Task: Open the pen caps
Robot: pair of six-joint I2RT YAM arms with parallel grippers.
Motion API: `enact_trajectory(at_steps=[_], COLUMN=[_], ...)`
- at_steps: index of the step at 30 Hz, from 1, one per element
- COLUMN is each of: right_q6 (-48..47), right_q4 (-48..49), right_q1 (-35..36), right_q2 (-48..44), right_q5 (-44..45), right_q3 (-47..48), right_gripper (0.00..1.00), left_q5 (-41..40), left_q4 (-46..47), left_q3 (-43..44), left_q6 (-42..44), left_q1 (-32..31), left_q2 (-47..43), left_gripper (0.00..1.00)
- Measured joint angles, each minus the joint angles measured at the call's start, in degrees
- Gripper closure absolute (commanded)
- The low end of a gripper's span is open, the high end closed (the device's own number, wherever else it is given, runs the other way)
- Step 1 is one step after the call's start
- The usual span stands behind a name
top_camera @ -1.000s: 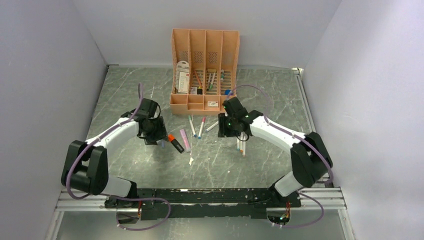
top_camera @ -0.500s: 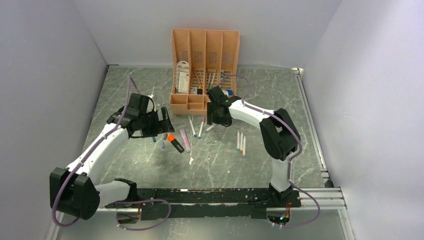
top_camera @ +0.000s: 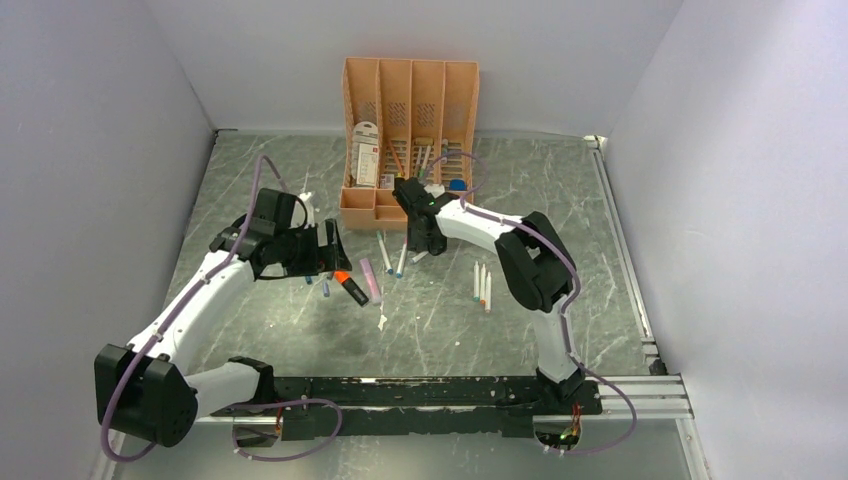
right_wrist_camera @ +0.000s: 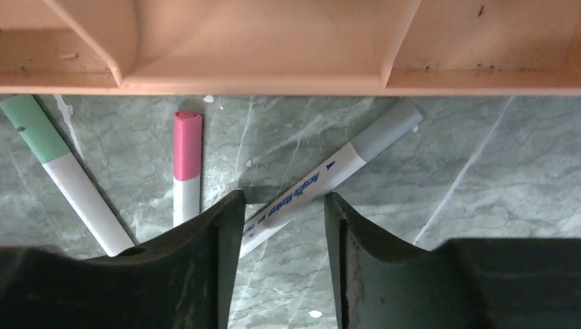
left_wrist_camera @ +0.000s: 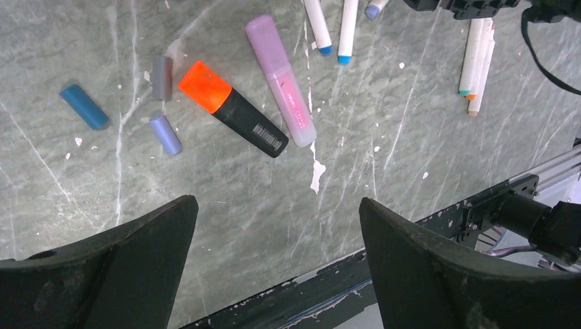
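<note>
My left gripper [left_wrist_camera: 277,202] hangs open and empty above the table. Beyond it lie three loose pen caps: blue [left_wrist_camera: 83,106], grey [left_wrist_camera: 162,68] and lavender [left_wrist_camera: 165,134]. Next to them lie a black highlighter with its orange cap [left_wrist_camera: 204,86] on and a pink highlighter [left_wrist_camera: 281,89]. My right gripper [right_wrist_camera: 284,197] is low, just in front of the organizer [right_wrist_camera: 274,62], jaws apart. A white marker with a grey cap [right_wrist_camera: 384,130] runs slantwise between its fingertips. To the left lie a pink-capped marker [right_wrist_camera: 187,144] and a green-capped one [right_wrist_camera: 31,127].
The peach organizer [top_camera: 410,100] stands at the back with pens and a card in it. Three slim markers [top_camera: 482,285] lie side by side right of centre. The black frame rail [top_camera: 420,390] runs along the near edge. Grey walls close in both sides.
My left jaws have opened wide and that arm has risen. The right gripper has come down at the organizer's front.
</note>
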Motion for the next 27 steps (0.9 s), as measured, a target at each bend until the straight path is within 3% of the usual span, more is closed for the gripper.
enact_trajectory(at_steps=[6, 12, 21, 27], right_q6=[2.2, 3.4, -0.3, -5.6], right_q4=[0.2, 1.4, 2.8, 8.4], right_q1=[2.9, 4.5, 4.8, 4.1], right_q2=[-0.6, -4.8, -21.9, -33.9], right_q5=[1.8, 1.0, -6.1, -15.9], right_q3=[-1.4, -7.2, -25.2, -30.3], right_gripper=[0.85, 0.99, 1.00, 1.00], left_q5=[1.6, 3.7, 12.4, 22.0], left_q4=[-0.3, -0.4, 5.2, 22.3], left_q3=[0.0, -0.2, -3.0, -13.2], left_q6=[1.0, 2.1, 0.1, -11.7], left_q1=[0.0, 0.0, 0.0, -0.1], left_q2=[-0.4, -1.4, -3.5, -5.9], left_gripper=[0.01, 0.01, 0.01, 0.01])
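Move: The grey-capped pen already lies between the right hand's open fingers, its middle about 1 cm ahead, 2 cm right and 1 cm lower. The pink-capped pen is level, 4 cm left; the green-capped one 8 cm left, 1 cm ahead. From the left hand, the grey-capped pen lies roughly 11 cm ahead, 17 cm right, 13 cm below; at that depth, the orange marker is 1 cm ahead and right, the purple highlighter 3 cm ahead, 5 cm right. The grey-capped pen is pinched near its uncapped end as the right fingers close while starting back low over the table; that hand draws back about 12 cm, then lifts 7 cm, turning counter-clockwise and rolling its left side up. The left hand, fingers wide open, goes 6 cm right towards the pen, slightly back and up, rolling its left side down some 25 degrees. ##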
